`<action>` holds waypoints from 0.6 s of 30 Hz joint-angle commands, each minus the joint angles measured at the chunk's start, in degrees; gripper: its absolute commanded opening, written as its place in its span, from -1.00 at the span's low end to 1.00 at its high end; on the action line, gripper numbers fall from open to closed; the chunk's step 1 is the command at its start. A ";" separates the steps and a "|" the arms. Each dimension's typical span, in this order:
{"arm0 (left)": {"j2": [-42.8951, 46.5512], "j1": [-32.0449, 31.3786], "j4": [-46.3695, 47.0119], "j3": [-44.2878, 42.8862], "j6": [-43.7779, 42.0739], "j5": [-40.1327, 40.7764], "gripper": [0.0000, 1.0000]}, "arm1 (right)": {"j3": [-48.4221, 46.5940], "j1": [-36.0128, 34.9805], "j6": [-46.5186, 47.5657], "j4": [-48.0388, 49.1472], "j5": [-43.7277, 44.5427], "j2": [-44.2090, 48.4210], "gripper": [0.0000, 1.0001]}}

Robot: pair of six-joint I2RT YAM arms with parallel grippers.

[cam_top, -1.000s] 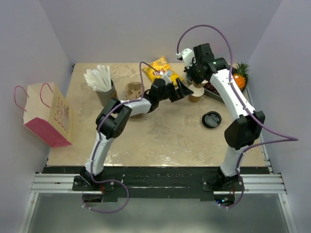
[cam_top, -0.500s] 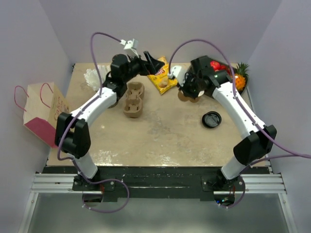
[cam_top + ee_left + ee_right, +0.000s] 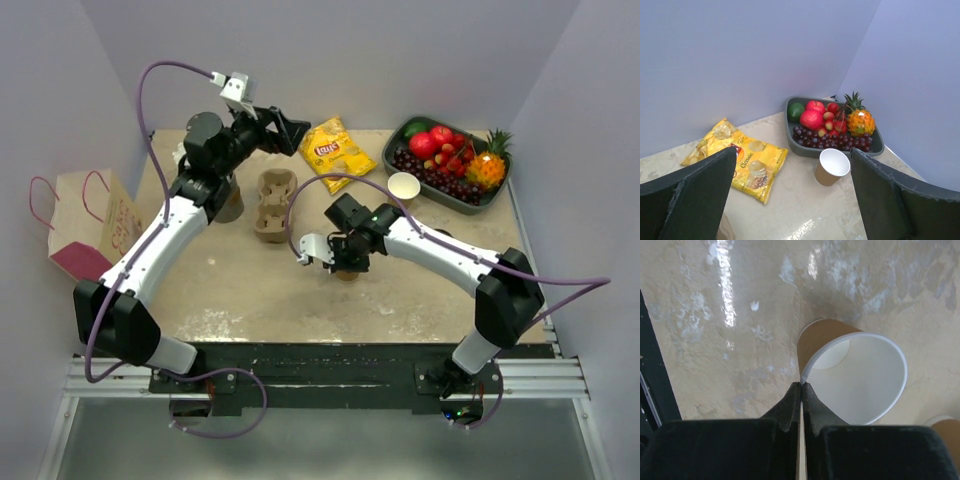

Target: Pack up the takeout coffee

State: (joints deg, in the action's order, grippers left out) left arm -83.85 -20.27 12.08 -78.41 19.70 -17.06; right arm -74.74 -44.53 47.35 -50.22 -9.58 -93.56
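Note:
No takeout coffee with a lid shows in any view. My right gripper (image 3: 345, 262) is over the middle of the table, shut on the white rim of a lidless tan paper cup (image 3: 850, 375). Its fingertips (image 3: 796, 390) pinch the near side of the rim. The cup is tilted, its white inside empty and its base low over the table. A second lidless tan cup (image 3: 404, 186) (image 3: 832, 167) stands upright in front of the fruit tray. My left gripper (image 3: 288, 130) (image 3: 794, 155) hangs high at the back left, open and holding nothing. The black lid is hidden.
A brown cup carrier (image 3: 275, 205) lies left of centre. A yellow chips bag (image 3: 337, 150) (image 3: 740, 160) lies at the back. A grey tray of fruit (image 3: 470, 195) (image 3: 790, 107) fills the back right corner. A pink and tan paper bag (image 3: 95, 235) stands off the table's left edge.
My right arm has carried the lidless cup from the back right to the middle of the table. My left arm has swung from the centre to the back left and risen.

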 commanded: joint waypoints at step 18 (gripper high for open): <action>3.78 0.14 0.49 2.82 -3.01 -2.18 0.99 | -11.54 3.39 -1.90 -7.70 -3.94 6.55 -0.14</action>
State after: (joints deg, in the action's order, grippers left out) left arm -82.74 -20.27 10.63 -76.01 17.39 -17.32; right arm -78.06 -44.93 46.98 -53.69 -10.26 -91.00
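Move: The takeout cup stands on the table in the right hand's closed fingers, pinched at the near side of its rim; its middle lies about 4 cm ahead of that hand, 1 cm left and 5 cm below. From the right hand, the second cup is some 22 cm ahead and 14 cm right, the cup carrier 19 cm ahead and 17 cm left, the black lid 10 cm ahead and 19 cm right. From the high left hand, the gripped cup lies roughly 14 cm back, 12 cm right and 35 cm down. Leftward first, by only about 1.5 cm, the right hand shifts the cup along the table with its rim still pinched, then holds its height while the fingers open a little under halfway. The rim let go, it drifts back right a centimetre and rises about 3 cm off the cup, fingers still pointing steeply down. The left hand, open and empty, sinks some 2 cm. ##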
